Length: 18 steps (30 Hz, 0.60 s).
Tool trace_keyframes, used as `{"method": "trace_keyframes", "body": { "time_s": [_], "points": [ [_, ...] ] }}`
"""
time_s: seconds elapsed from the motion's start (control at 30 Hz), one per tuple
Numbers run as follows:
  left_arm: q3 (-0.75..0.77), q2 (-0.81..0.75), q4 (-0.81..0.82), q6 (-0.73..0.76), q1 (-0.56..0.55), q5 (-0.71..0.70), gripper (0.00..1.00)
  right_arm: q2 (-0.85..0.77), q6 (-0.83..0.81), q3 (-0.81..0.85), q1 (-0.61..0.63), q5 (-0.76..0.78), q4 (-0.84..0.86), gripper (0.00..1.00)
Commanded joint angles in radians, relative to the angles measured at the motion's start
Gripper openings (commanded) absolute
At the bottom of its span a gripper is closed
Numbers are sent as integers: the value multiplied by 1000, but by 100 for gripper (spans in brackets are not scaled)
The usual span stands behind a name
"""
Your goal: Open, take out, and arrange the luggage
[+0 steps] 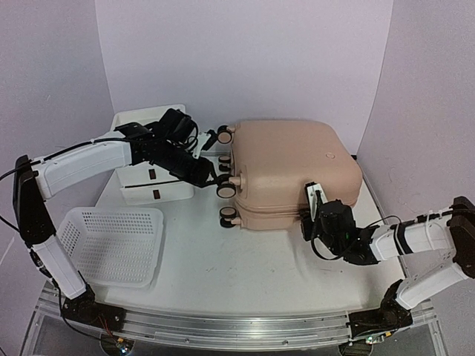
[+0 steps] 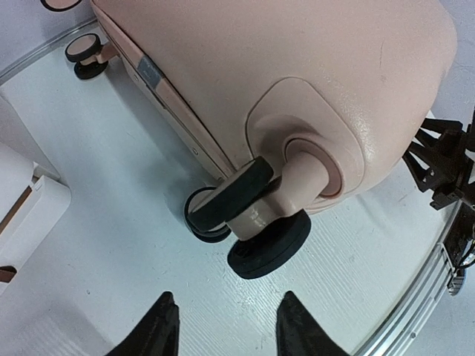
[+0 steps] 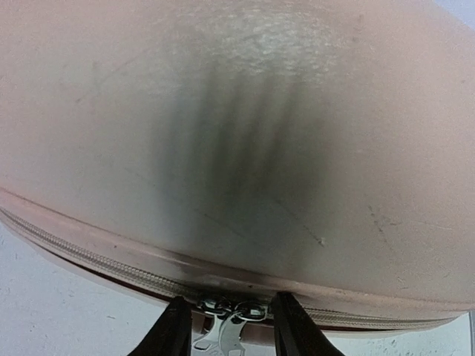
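The luggage (image 1: pixel 289 170), pale pink and hard-shelled, lies flat and zipped shut in the middle of the table, its caster wheels (image 1: pixel 226 190) facing left. My left gripper (image 1: pixel 215 178) hovers beside those wheels. In the left wrist view its jaws (image 2: pixel 227 297) are open and empty just short of one black-and-pink caster (image 2: pixel 260 215). My right gripper (image 1: pixel 306 221) is at the luggage's near edge. The right wrist view shows it (image 3: pixel 228 300) open with the two metal zipper pulls (image 3: pixel 226 330) between its fingers on the zipper seam.
A white drawer unit (image 1: pixel 152 159) stands behind the left arm at the back left. A white perforated basket (image 1: pixel 111 245) sits on the table at the front left. The table's metal rail (image 1: pixel 237 326) runs along the near edge.
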Motion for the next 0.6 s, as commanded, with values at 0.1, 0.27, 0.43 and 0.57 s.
{"method": "trace_keyframes", "body": {
  "time_s": [0.1, 0.27, 0.43, 0.57],
  "points": [
    [-33, -108, 52, 14, 0, 46, 66, -2, -12, 1, -16, 66, 10, 15],
    [-25, -97, 69, 29, -6, 129, 85, -6, -11, -6, -30, -100, 3, 0],
    [16, -49, 70, 79, -42, 164, 95, -25, 3, -8, -44, -124, -44, 0],
    [48, -15, 70, 110, -55, 161, 98, -55, 29, -37, -86, -178, -67, 7]
  ]
}}
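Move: The luggage's two zip pullers sit right between the right hand's half-open fingers, about 1 cm ahead. From that hand the luggage body's middle is about 15 cm ahead and 2 cm left, and the near upper wheel about 18 cm left, 3 cm ahead and 8 cm higher. From the left hand the pullers lie some 20 cm right, level fore and aft and 12 cm below; the near upper wheel is just 3 cm ahead, 3 cm right and 4 cm below. The right fingers close fully at the zip and seem to pinch one puller, the hand shifting about 1 cm right as they shut and then staying there. Meanwhile the left hand spreads its fingers wide and draws off the near upper wheel, about 5 cm in all: back first, increasingly to the right and slightly up, turning some 10 degrees clockwise. ##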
